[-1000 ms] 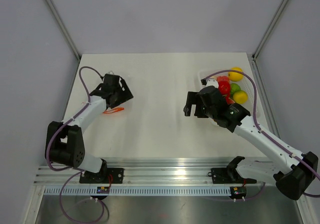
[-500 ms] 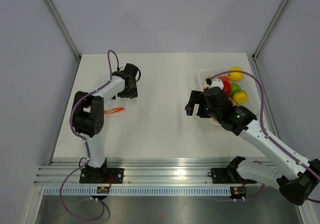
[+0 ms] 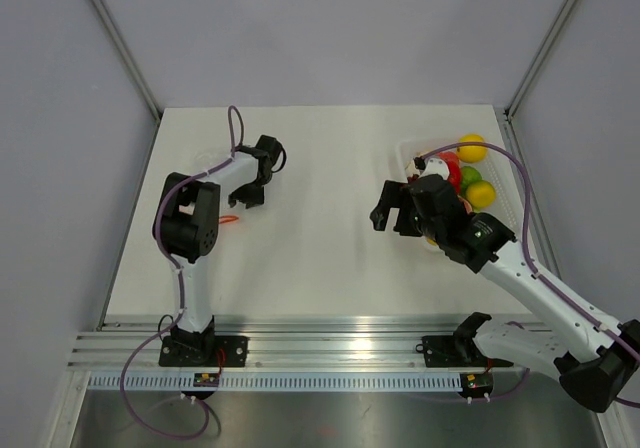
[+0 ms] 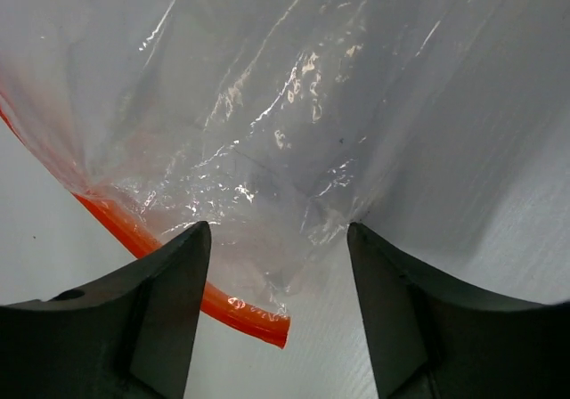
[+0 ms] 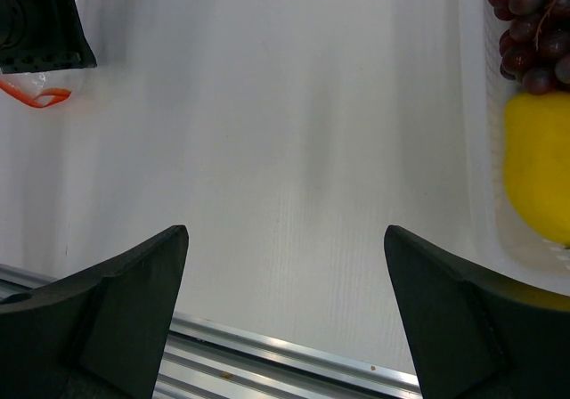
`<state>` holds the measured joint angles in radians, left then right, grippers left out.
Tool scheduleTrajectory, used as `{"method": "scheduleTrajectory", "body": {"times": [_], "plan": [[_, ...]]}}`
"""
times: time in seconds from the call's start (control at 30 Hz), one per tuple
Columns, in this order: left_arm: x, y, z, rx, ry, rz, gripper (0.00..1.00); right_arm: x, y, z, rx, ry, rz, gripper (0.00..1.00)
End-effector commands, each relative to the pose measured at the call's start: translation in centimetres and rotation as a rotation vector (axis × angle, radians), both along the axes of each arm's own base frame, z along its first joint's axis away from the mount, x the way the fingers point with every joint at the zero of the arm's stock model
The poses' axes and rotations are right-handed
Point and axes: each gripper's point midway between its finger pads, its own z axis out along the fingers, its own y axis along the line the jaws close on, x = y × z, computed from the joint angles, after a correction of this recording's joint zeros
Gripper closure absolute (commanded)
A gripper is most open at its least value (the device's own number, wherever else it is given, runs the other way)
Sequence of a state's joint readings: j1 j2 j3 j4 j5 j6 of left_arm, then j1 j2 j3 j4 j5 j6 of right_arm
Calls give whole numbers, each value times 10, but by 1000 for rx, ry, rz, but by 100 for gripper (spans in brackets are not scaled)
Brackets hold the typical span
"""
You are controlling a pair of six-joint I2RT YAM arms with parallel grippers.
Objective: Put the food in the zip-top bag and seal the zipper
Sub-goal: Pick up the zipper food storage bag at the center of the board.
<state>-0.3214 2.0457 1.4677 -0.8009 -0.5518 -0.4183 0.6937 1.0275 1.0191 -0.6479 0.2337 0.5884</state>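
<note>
The zip-top bag [image 4: 267, 105] lies clear and crumpled on the table's left side, its red-orange zipper [image 4: 160, 256] curling at its edge and showing from above as an orange strip [image 3: 228, 219]. My left gripper [image 3: 250, 192] hovers right over the bag. In the wrist view it [image 4: 278, 230] is open, with the bag's corner and the zipper's end in the gap, unpinched. The food sits in a white tray [image 3: 404, 152]: lemons [image 3: 472, 147], red fruit [image 3: 449, 174], a green piece [image 3: 469, 176], grapes [image 5: 530, 34]. My right gripper [image 3: 388, 220] is open and empty left of the tray.
The tray's wall [image 5: 474, 141] runs down the right side of the right wrist view, with a lemon [image 5: 539, 163] inside. An aluminium rail [image 3: 330, 333] borders the near table edge. Grey walls close in the sides and back.
My left arm has folded upright, and its wrist swung to the back, then down over the bag's zipper end. The right arm shifted slightly right and stays open.
</note>
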Motion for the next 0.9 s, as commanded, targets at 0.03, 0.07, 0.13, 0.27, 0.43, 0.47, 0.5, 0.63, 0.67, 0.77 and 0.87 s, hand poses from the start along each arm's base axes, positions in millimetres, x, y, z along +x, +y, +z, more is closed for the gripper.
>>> {"method": "scheduleTrajectory", "body": {"times": [0.03, 0.07, 0.13, 0.27, 0.43, 0.47, 0.5, 0.63, 0.67, 0.77, 0.87], "plan": [[3, 3, 6, 35, -14, 2, 68, -4, 2, 7, 39, -19, -1, 0], [6, 2, 10, 31, -24, 6, 82, -4, 3, 7, 41, -18, 0, 1], [4, -1, 20, 3, -31, 11, 100, -6, 4, 5, 50, -9, 3, 1], [-1, -54, 51, -325, -74, -26, 100, -7, 6, 2, 62, -9, 9, 0], [-17, -109, 100, -655, -151, -57, 100, -9, 10, -2, 76, -2, 18, 0], [-22, -124, 118, -757, -164, -71, 100, -10, 12, -1, 84, -3, 23, 1], [-25, -129, 124, -788, -172, -62, 100, -10, 15, -1, 96, -4, 28, 1], [-39, -151, 151, -957, -193, -19, 100, -11, 27, -3, 140, -2, 53, 0], [-45, -159, 152, -1018, -175, 23, 100, -11, 31, -2, 153, -6, 61, 1], [-58, -171, 169, -1113, -175, 77, 100, -10, 46, -2, 180, -29, 89, 1], [-71, -180, 191, -1151, -194, 108, 100, -11, 63, -2, 165, -63, 124, 0]]}}
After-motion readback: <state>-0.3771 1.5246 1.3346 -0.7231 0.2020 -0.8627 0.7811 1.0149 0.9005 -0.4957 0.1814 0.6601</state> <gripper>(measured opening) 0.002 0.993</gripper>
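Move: The left fingers straddle the right edge of the zip-top bag down at the board, close to one zipper end; the bag's middle lies about 6 cm ahead and 4 cm left, barely below them. Its orange zipper is some 3 cm back and 4 cm left of the hand. From the right hand the bag is roughly 20 cm ahead, 43 cm left and 20 cm below, while the produce tray stands about 18 cm ahead, 20 cm right and 18 cm below. The left fingers snap shut on the bag's right edge near the zipper end, then, keeping that pinch, the hand lifts and swings right towards the middle of the board, some 15 cm each way, drawing back about 5 cm while the wrist rolls nearly 60 degrees so the fingertips swing from pointing down-left to down-right. Late on, the right hand, fingers still wide open, eases about 4 cm left towards the bag while sinking about 2 cm. ##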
